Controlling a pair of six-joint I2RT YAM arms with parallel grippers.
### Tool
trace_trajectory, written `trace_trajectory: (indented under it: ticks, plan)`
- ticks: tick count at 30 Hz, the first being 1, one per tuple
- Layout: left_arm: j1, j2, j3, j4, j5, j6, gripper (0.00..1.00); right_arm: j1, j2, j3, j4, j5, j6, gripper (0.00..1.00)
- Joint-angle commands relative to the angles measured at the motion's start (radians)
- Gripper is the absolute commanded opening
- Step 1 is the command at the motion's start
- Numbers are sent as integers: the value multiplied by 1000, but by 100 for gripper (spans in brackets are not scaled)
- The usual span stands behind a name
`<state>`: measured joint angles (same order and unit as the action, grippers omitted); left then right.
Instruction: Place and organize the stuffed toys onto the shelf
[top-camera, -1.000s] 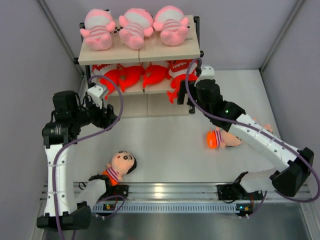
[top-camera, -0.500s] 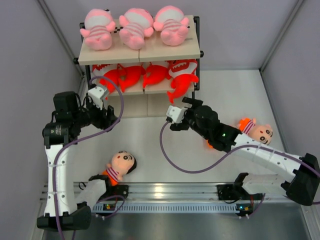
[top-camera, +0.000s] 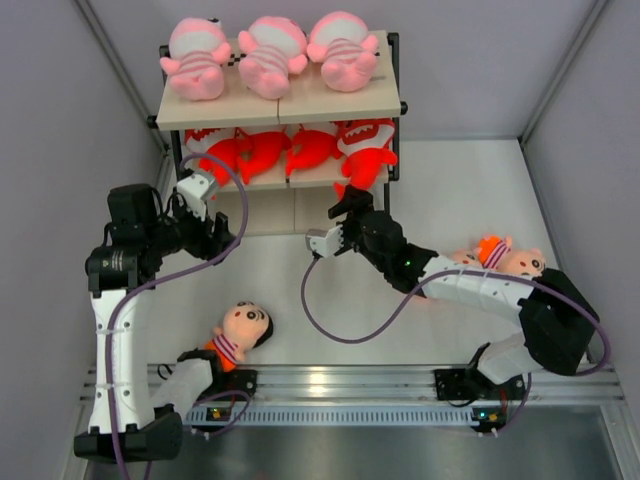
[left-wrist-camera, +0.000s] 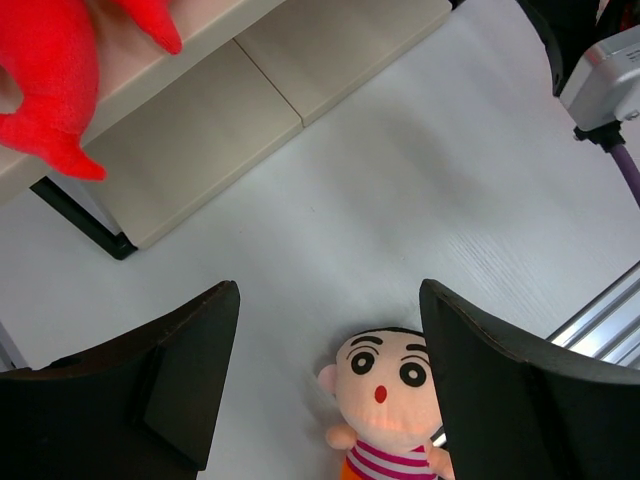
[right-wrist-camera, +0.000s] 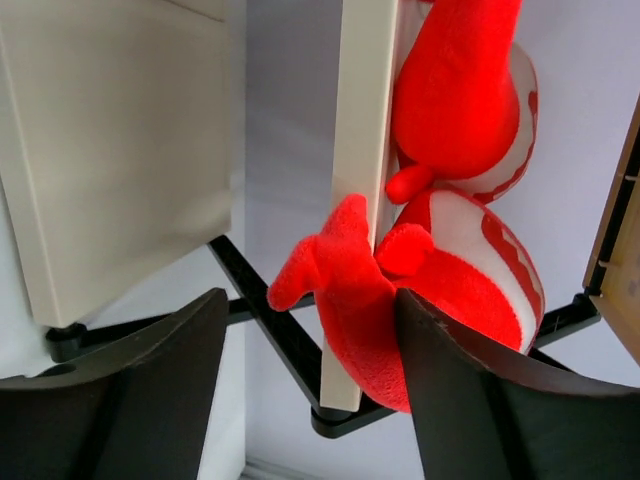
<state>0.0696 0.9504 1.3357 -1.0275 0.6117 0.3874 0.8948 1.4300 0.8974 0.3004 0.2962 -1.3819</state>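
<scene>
The shelf (top-camera: 300, 105) stands at the back, with three pink striped babies (top-camera: 272, 57) on its top board and several red sharks (top-camera: 300, 148) on the middle board. The rightmost shark (top-camera: 365, 160) hangs its tail over the board's front edge. My right gripper (top-camera: 350, 208) is open just in front of that tail (right-wrist-camera: 340, 290), which lies between the fingers. One boy doll (top-camera: 240, 335) lies near the left arm's base. Another boy doll (top-camera: 512, 258) lies partly behind the right arm. My left gripper (top-camera: 215, 238) hangs open and empty, high above the first boy (left-wrist-camera: 385, 385).
The bottom board (left-wrist-camera: 250, 90) of the shelf is bare. The shelf's black frame leg (right-wrist-camera: 270, 320) crosses between my right fingers. Purple cables (top-camera: 340, 325) loop from both wrists. A metal rail (top-camera: 350, 380) runs along the near edge. Grey walls close in on both sides.
My right arm has drawn back from the shelf's right end and swung left, low in front of the shelf, its jaws narrowing a little. The left arm has not moved.
</scene>
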Motion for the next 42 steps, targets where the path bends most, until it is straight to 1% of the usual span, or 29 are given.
trace_trajectory:
  ticks: [1, 2, 4, 5, 7, 8, 9, 12, 15, 17, 18, 22, 24, 26, 32, 42]
  plan:
    - [1, -19, -7, -8, 2, 16, 78, -34, 17, 51, 114, 34, -78, 66]
    - [1, -19, -7, -8, 2, 19, 78, -37, 20, 51, 112, 35, -81, 56]
    - [1, -19, -9, -8, 3, 21, 79, -40, 27, 55, 108, 38, -86, 47]
    - [-1, -19, -7, -8, 2, 22, 78, -42, 29, 69, 73, 43, -86, 37]
    - [1, -19, -6, -8, 2, 22, 78, -42, 29, 89, 39, 41, -59, 27]
    - [1, -19, -6, -9, 2, 21, 78, -43, 27, 106, 20, 40, -48, 8]
    - [-1, -19, -6, -9, 2, 21, 78, -43, 26, 109, 25, 38, -31, 1]
    - [1, -21, -7, -9, 0, 22, 78, -53, 7, 106, 48, 20, -31, 0]
    - [1, -21, -7, -11, -1, 24, 78, -63, -11, 109, 28, -12, -48, 0]
    - [1, -21, -9, -11, 0, 25, 78, -76, -19, 120, -13, -47, -86, 0]
    - [1, -21, -9, -13, 2, 25, 78, -80, -17, 124, -48, -55, -139, 0]
    - [1, -21, -7, -11, -1, 27, 78, -96, 4, 187, -121, -78, -195, 0]
    - [-1, -21, -7, -11, 0, 25, 78, -97, 12, 205, -144, -69, -238, 0]
    - [-1, -21, -7, -11, -1, 27, 78, -94, 10, 207, -132, -78, -264, 0]
    - [1, -19, -7, -13, -3, 28, 78, -99, 20, 273, -184, -112, -259, 0]
    - [-1, -19, -3, -16, -10, 30, 78, -140, 95, 365, -241, -175, -258, 0]
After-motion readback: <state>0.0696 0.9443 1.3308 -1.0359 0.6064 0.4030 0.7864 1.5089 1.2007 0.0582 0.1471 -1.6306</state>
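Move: The right hand, open, has its fingers around the tail of the rightmost red shark on the middle shelf; that shark's middle lies about 8 cm ahead, 3 cm to the right and 3 cm above. The next shark stands level with it, some 11 cm to its left, and the third shark another 10 cm left. From the left hand, the rightmost shark is roughly 19 cm ahead, 27 cm right and 4 cm below. Forward first, a couple of centimetres, the right hand shuts its fingers fully at the rightmost shark's tail; then it mainly climbs, about 6 cm in all, and eases farther in over the shelf's front edge towards the shark, rolling about 10 degrees so its left side dips. The shut fingertips end against the tail, shoving it up and inward. ##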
